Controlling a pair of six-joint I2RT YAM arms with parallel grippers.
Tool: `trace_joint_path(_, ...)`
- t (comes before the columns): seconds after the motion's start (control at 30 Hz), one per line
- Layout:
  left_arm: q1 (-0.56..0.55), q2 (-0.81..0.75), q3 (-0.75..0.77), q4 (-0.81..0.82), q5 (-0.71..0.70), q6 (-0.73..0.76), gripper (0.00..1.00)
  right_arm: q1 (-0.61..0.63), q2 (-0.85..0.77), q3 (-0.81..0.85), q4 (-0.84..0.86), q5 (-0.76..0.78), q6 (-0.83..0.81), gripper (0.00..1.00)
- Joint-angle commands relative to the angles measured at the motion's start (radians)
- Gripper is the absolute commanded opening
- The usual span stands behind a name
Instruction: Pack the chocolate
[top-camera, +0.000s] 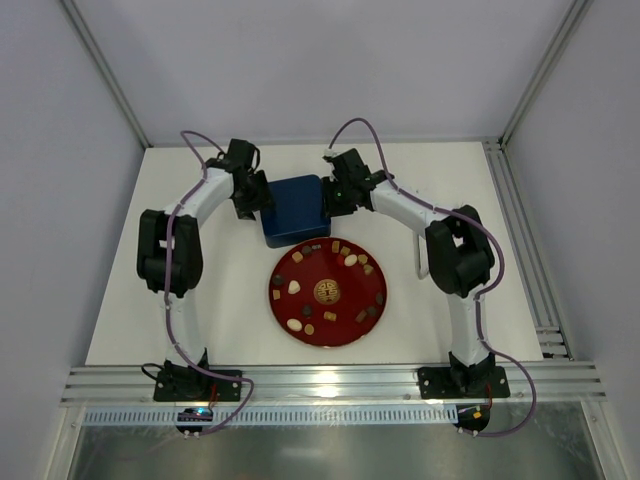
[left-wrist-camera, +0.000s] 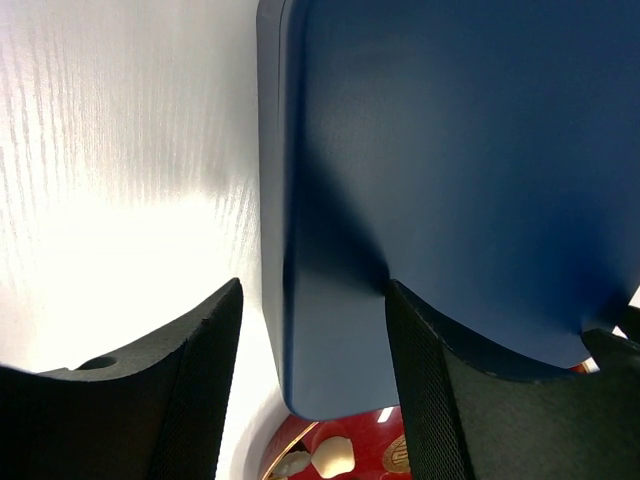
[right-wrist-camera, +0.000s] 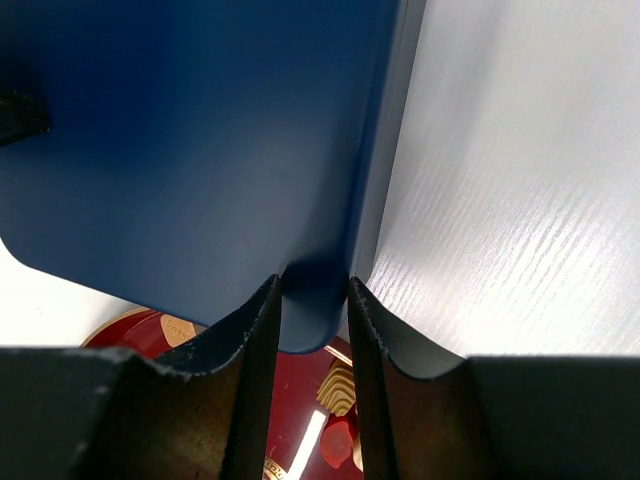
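The chocolate (top-camera: 294, 288) lies as several small brown and cream pieces spread on the red plate (top-camera: 273, 300). Behind the plate stands the dark blue tin (top-camera: 296, 208), its top closed and smooth. My left gripper (top-camera: 258, 200) straddles the tin's left edge (left-wrist-camera: 300, 250): the inner finger (left-wrist-camera: 430, 380) rests over the top and the outer finger (left-wrist-camera: 200, 380) stands clear of the wall, open. My right gripper (top-camera: 334, 198) is part open and opening at the tin's right edge (right-wrist-camera: 318, 300), its fingers astride it. A cream piece (left-wrist-camera: 333, 455) and a ridged tan piece (right-wrist-camera: 338, 390) show below the tin.
The red plate (left-wrist-camera: 370, 430) (right-wrist-camera: 290, 400) touches or nearly touches the tin's near edge. White tabletop (top-camera: 450, 180) surrounds both. Aluminium rails (top-camera: 330, 380) run along the near edge and the right side, and grey walls enclose the cell.
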Motion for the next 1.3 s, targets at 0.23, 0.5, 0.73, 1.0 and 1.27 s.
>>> trace_joint_path(0.23,0.014,0.119,0.029,-0.218,-0.108,0.102,0.64,-0.017,0.046,0.147,-0.122,-0.056,0.002,0.37)
trace_joint_path(0.5,0.028,0.044,0.167,-0.213,-0.083,0.131,0.75,-0.068,-0.005,0.226,-0.076,-0.085,0.032,0.43)
trace_joint_path(0.73,0.028,-0.148,0.137,-0.131,0.007,0.116,0.84,-0.091,-0.258,0.071,0.051,-0.030,0.034,0.64)
trace_joint_path(1.0,0.028,-0.560,-0.159,0.009,0.023,0.150,0.91,-0.118,-0.619,-0.215,0.085,0.070,0.029,0.81)
trace_joint_path(1.27,0.028,-0.792,-0.362,0.072,0.076,0.131,0.91,-0.122,-0.952,-0.495,0.086,0.192,0.055,0.89)
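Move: The closed blue chocolate box sits between the hands, its middle about 7 cm right and 1 cm ahead of the left hand, and 7 cm left and 2 cm ahead of the right, slightly below both. The red tray lies roughly 19 cm back and 15 cm right of the left hand, straight back some 19 cm from the right. The tongs lie about 23 cm right and 10 cm back of the right hand. Both opening hands lift off the box some 20 cm, back and tilting up, the right also swinging right. ##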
